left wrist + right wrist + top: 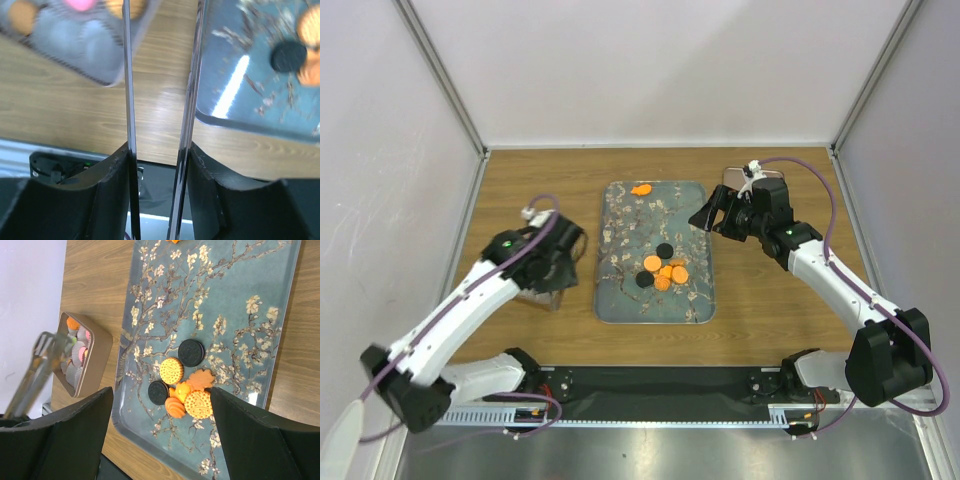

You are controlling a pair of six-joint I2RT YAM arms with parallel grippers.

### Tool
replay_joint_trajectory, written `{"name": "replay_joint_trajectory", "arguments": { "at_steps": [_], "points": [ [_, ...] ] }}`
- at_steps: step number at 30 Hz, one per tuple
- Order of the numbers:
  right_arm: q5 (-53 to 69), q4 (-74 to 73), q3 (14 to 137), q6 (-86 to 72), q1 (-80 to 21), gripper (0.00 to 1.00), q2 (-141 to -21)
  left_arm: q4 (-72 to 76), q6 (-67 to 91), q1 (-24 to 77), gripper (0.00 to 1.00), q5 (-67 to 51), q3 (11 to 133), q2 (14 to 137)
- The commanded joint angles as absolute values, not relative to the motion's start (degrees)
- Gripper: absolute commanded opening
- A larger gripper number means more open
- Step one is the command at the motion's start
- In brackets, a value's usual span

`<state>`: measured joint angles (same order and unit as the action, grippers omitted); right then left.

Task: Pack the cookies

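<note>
Several cookies (663,270) lie bunched near the front of the floral tray (625,230): black discs, round orange ones, a leaf shape. A lone orange piece (641,189) rests at the tray's far edge. The same cluster of cookies (186,390) shows in the right wrist view, under my right gripper (161,390), which is open and empty above the tray. My left gripper (565,250) is left of the tray, shut on metal tongs (127,100) whose two blades stand apart with nothing between them. More cookies sit in paper cups in the box (75,40).
The brown box (95,357) with paper cups stands on the table left of the tray, partly hidden under my left arm in the top view. A copper-coloured flat thing (760,176) lies behind my right gripper (708,215). White walls close three sides.
</note>
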<state>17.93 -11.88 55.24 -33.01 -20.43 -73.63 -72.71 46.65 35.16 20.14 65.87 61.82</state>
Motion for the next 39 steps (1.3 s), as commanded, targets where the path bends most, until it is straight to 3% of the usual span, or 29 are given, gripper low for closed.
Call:
{"name": "replay_joint_trajectory", "arguments": {
  "at_steps": [1,8,16,39],
  "points": [
    [18.81,-10.11,56.51,-33.4,-20.57,0.85,-73.65,-71.73,49.57,44.52,0.49,23.56,70.83,67.75],
    [18.54,-10.37,56.51,-33.4,-20.57,0.85,-73.48,-64.7,44.13,55.97,0.48,17.77,76.28,79.26],
    [18.46,-10.37,56.51,-33.22,-20.57,0.85,-73.56,-61.88,40.61,61.78,0.49,12.75,78.57,84.37],
    [18.46,-10.37,56.51,-33.4,-20.48,0.85,-73.74,-61.7,39.64,63.81,0.48,9.58,76.29,87.45]
  ]
}}
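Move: The near black cookie lies about 22 cm right of the left hand, 5 cm ahead and 16 cm below. The front orange cookie is some 4 cm to its right and 1 cm nearer the base; the round orange cookie lies 4 cm beyond it and 2 cm right. From the right hand, the near black cookie is about 14 cm back, 14 cm left and 18 cm below. The half-open left hand swings right about 18 cm towards the near black cookie, turning clockwise some 35 degrees. ##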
